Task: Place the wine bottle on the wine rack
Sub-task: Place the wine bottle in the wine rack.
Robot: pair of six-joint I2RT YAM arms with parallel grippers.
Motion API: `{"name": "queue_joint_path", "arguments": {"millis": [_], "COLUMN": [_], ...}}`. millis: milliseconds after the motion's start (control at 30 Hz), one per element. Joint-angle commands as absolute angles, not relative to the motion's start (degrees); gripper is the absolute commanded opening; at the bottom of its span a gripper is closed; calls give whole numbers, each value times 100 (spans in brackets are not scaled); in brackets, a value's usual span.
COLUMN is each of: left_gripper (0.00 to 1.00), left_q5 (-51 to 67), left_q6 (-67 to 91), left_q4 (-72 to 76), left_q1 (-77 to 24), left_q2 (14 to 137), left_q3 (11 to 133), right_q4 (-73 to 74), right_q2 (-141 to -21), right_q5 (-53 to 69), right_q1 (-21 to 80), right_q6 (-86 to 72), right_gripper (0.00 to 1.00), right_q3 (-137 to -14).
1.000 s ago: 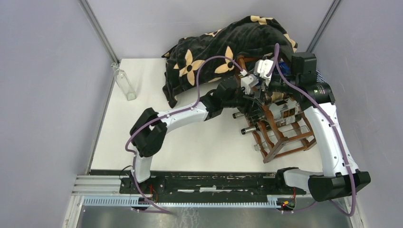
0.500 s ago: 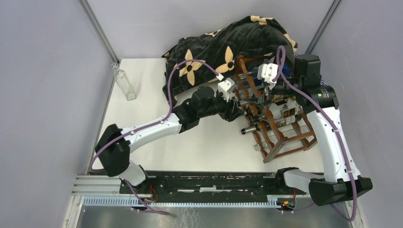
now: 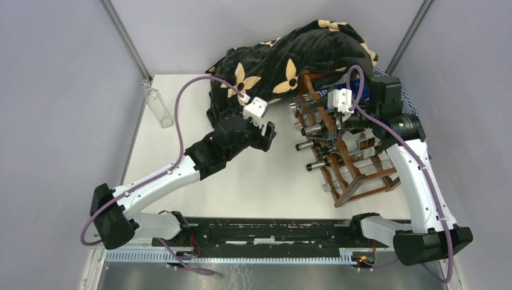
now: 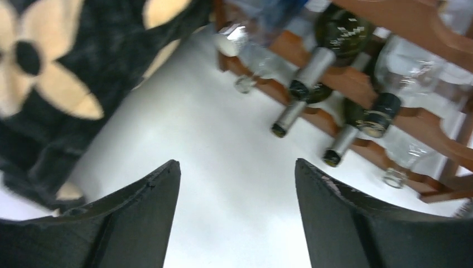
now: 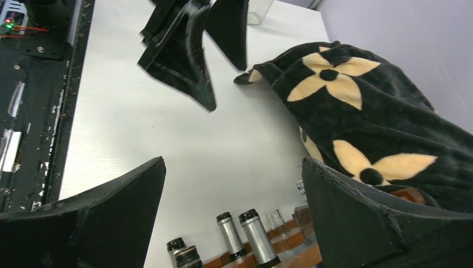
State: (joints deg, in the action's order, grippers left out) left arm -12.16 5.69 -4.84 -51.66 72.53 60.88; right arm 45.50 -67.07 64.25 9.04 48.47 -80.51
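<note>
The dark reddish-brown wine rack stands at the right of the table. Several bottles lie in it with their necks pointing left. Three dark wine bottles with silver necks show plainly, and clear ones lie beside them. My left gripper hangs open and empty over bare table, a short way left of the rack. My right gripper is wide open above the rack's near side, holding nothing, with the bottle necks just below its fingers.
A black blanket with tan flowers is heaped at the back and drapes over the rack's far end. A clear glass bottle stands upright at the table's far left edge. Grey walls close in both sides.
My left arm has drawn back leftward from the rack and its jaws have spread wider, with nothing in them. The right arm has barely shifted.
</note>
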Motion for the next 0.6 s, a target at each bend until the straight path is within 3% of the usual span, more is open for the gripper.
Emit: {"name": "queue_joint_path", "arguments": {"millis": [0, 267, 567], "left_gripper": [85, 100, 100], "left_q5": [-2241, -1283, -1102], "left_q6": [391, 1446, 1612], "left_q4": [-875, -789, -1144], "left_q1": [-4765, -2324, -448], "left_q2": [6690, 5647, 5964], "left_q3": [6004, 5682, 6370], "right_q4": [4165, 3338, 1703], "right_q2": [-6550, -6528, -6942], "right_q5": [6874, 6760, 4417], "right_q1": [888, 1071, 2728], "right_q6": [4878, 4405, 2964], "right_gripper": [98, 98, 98], "right_q3": [-7753, -7514, -7400]}}
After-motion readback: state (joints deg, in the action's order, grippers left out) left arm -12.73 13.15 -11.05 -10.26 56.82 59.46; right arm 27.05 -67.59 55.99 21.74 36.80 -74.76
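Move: The wine bottle still to be racked, the clear one standing alone, is about 42 cm to the left of the left hand, some 20 cm ahead and 13 cm below. The blanket's near corner lies about 15 cm ahead of that hand, 20 cm left and 24 cm down; the wine rack's middle is roughly 38 cm right and 8 cm ahead, 15 cm lower. From the right hand the bottle is about 58 cm left, 23 cm ahead and 22 cm below. Left hand sweeps about 27 cm left towards the wine bottle, turning counter-clockwise, opening wider; right slides 5 cm left. ##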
